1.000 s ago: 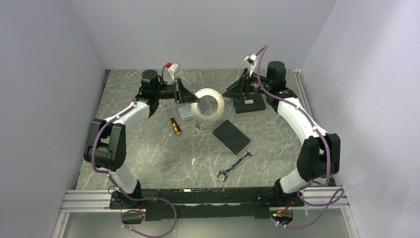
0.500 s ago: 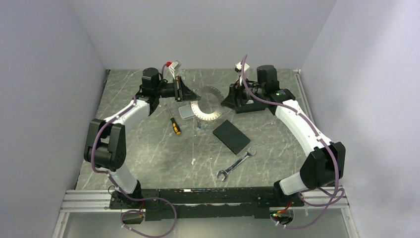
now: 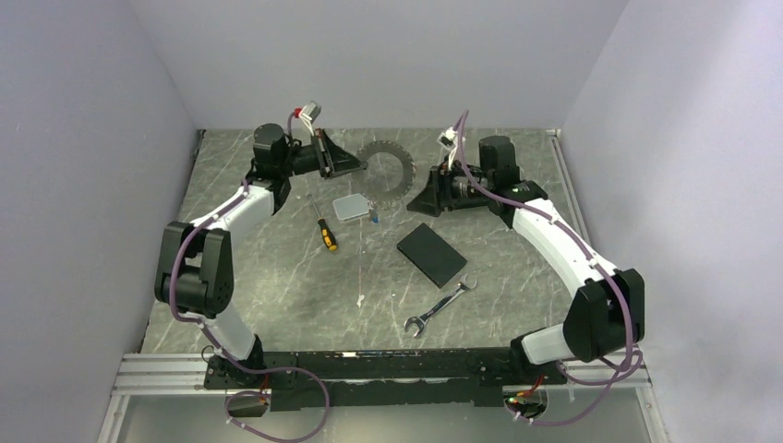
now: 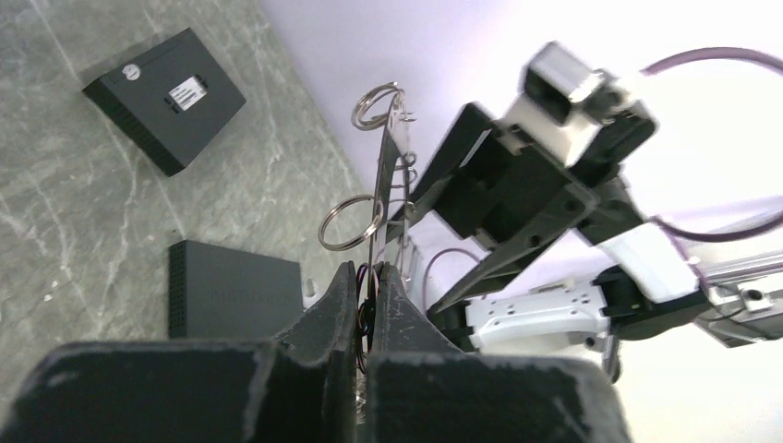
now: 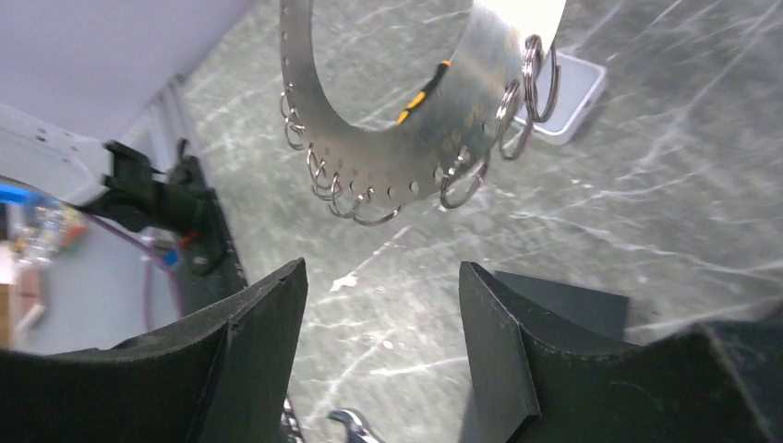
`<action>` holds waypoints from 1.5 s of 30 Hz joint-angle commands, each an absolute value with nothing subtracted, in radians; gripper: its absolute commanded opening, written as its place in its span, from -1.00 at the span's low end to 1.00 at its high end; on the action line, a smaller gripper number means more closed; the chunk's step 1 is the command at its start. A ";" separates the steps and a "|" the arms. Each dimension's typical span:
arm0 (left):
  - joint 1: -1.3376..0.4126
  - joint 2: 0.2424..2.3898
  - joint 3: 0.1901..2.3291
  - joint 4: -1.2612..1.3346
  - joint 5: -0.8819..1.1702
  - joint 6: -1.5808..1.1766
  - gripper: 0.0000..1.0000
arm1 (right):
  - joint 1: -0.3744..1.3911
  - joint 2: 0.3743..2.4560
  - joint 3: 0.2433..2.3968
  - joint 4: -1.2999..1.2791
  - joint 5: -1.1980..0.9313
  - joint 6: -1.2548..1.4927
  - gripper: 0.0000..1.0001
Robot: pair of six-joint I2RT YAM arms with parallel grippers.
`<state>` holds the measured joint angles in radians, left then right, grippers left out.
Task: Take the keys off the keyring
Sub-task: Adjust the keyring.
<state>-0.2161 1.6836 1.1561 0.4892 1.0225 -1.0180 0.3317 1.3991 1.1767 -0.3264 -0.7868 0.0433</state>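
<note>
The keyring (image 3: 386, 168) is a flat grey metal ring held upright above the back of the table. Its rim is lined with the keys (image 5: 369, 198), which hang like small wire loops from holes. My left gripper (image 3: 356, 166) is shut on the ring's left edge; in the left wrist view its fingers (image 4: 343, 297) pinch the ring, seen edge-on (image 4: 386, 157). My right gripper (image 3: 420, 197) stands open just right of the ring and lower, with nothing between its fingers (image 5: 268, 323). The ring (image 5: 406, 157) hangs beyond them. A small blue piece (image 3: 376, 218) lies on the table.
A small silver box (image 3: 349, 207) and a yellow-handled screwdriver (image 3: 325, 231) lie below the ring. A black flat rectangle (image 3: 431, 254) and a silver wrench (image 3: 440, 304) lie mid-table. A labelled black box (image 4: 166, 97) sits behind the right arm. Walls enclose three sides.
The left gripper has carried the keyring up and toward the back wall, turning it. The right gripper has swung down and away from the back wall, still right of the ring, and opened slightly wider.
</note>
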 commanded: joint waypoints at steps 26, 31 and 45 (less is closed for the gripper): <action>-0.159 1.689 1.059 1.006 0.934 -1.355 -1.00 | 0.327 1.588 0.886 1.087 -0.740 1.360 0.04; -0.169 1.683 1.052 0.998 0.936 -1.348 -1.00 | 0.339 1.606 0.909 1.053 -0.718 1.330 -0.10; -0.222 1.705 1.060 0.964 0.932 -1.318 -1.00 | 0.364 1.646 0.926 1.057 -0.684 1.325 -0.55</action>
<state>-0.2104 1.6993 1.0500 0.9302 0.9432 -1.3281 0.3580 1.6386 0.8875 1.0042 -0.7097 1.3354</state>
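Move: The right hand is open and empty. The keyring's middle is about 6 cm ahead, 5 cm to its left and 4 cm above. The left hand already holds the keyring by its left rim, so the keyring's middle is some 5 cm to that hand's right and 1 cm back. From the right hand, the blue tag hangs 8 cm left, level ahead and 3 cm below. The dark box lies about 7 cm ahead and 5 cm right, 23 cm down. Forward first, then up and left, the right hand travels about 8 cm overall to the keyring's free rim, rolling and tilting some 50 degrees until its fingers point slightly upward. They narrow to a small gap around the rim without shutting. The left hand keeps its pinch, lifts about 3 cm with a 10-degree tilt, and swings briefly left before returning. ##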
